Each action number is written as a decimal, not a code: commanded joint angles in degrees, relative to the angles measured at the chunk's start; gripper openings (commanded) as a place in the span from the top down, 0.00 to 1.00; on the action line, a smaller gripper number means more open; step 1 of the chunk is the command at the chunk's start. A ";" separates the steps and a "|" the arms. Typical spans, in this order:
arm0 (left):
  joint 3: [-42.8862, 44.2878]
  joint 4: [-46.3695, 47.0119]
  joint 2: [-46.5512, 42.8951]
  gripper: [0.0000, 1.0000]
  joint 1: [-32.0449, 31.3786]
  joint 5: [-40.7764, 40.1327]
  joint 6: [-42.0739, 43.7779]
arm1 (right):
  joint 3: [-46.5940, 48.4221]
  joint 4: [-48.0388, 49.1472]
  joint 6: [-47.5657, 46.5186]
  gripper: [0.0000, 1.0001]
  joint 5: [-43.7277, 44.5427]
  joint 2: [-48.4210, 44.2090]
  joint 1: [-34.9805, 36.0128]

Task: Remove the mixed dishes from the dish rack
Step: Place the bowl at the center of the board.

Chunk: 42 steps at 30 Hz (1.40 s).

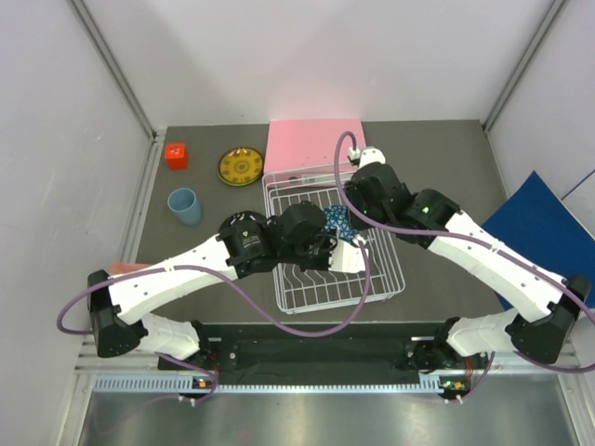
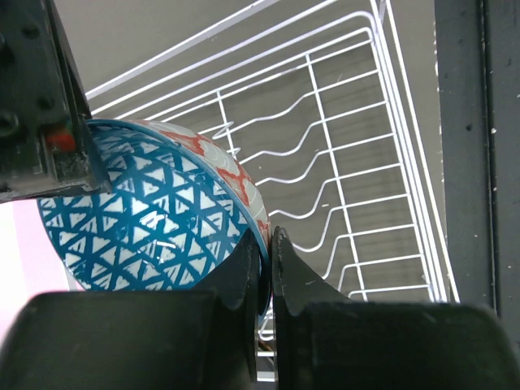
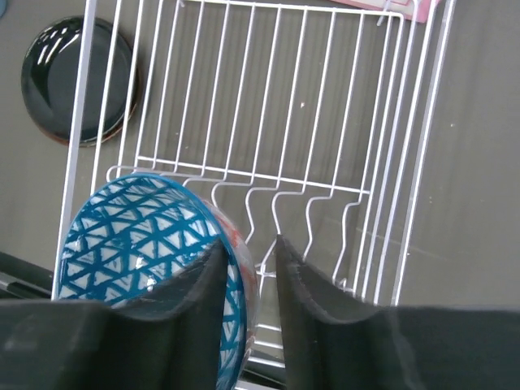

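The small patterned bowl [image 1: 337,221], blue inside [image 2: 146,219] and red-white outside, is tilted on edge over the white wire dish rack [image 1: 381,279]. My left gripper [image 2: 266,236] is shut on its rim; in the top view it [image 1: 325,243] reaches in from the left. My right gripper [image 3: 248,244] straddles the opposite rim of the bowl [image 3: 138,236]. One finger lies inside, and the other stands a small gap away from the outer wall. The rack [image 3: 268,97] holds nothing else.
On the table left of the rack are a yellow patterned plate [image 1: 241,167], a light blue cup [image 1: 184,206] and a red cube [image 1: 177,155]. A black plate [image 3: 73,81] lies just outside the rack's wall. A pink box [image 1: 314,144] sits behind the rack.
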 commanded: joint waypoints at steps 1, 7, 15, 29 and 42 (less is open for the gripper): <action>2.17 3.13 -0.68 1.00 -0.30 0.07 0.74 | 0.65 0.97 -1.17 0.86 0.90 0.45 -1.16; 1.55 4.52 -0.95 1.00 -0.30 -2.64 0.57 | 0.56 1.41 -1.61 1.00 0.20 0.54 -1.25; 0.41 11.38 -2.26 0.25 -0.30 -12.93 -3.39 | -0.84 2.99 -1.26 1.00 0.99 -2.27 -1.77; 1.46 20.09 -5.42 0.01 11.37 -28.41 -28.38 | -4.36 20.11 11.91 1.00 -5.69 -8.70 -26.72; -10.66 18.15 -17.44 0.01 22.20 -34.30 -63.67 | 4.77 26.72 16.41 1.00 3.89 18.52 -38.50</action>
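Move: My left hand holds the bowl by its near rim, the bowl's middle some 5 cm ahead and 1 cm to the right. My right hand straddles the opposite rim, the bowl's middle about 5 cm to its left and 2 cm back. The rack's middle lies roughly 18 cm below my right hand, 4 cm back and 4 cm left. The pink box is about 22 cm ahead and 10 cm left, the black plate 29 cm left and 4 cm back. I pinch the bowl's rim with my right fingers before my left hand lets go, opening wide and swinging off forward and left about 20 cm, rising and turning counter-clockwise. Once it is free, I carry the bowl forward and right some 23 cm with my right hand, past the pink box's right side, first rising, then sinking, turning about 45 degrees clockwise. ##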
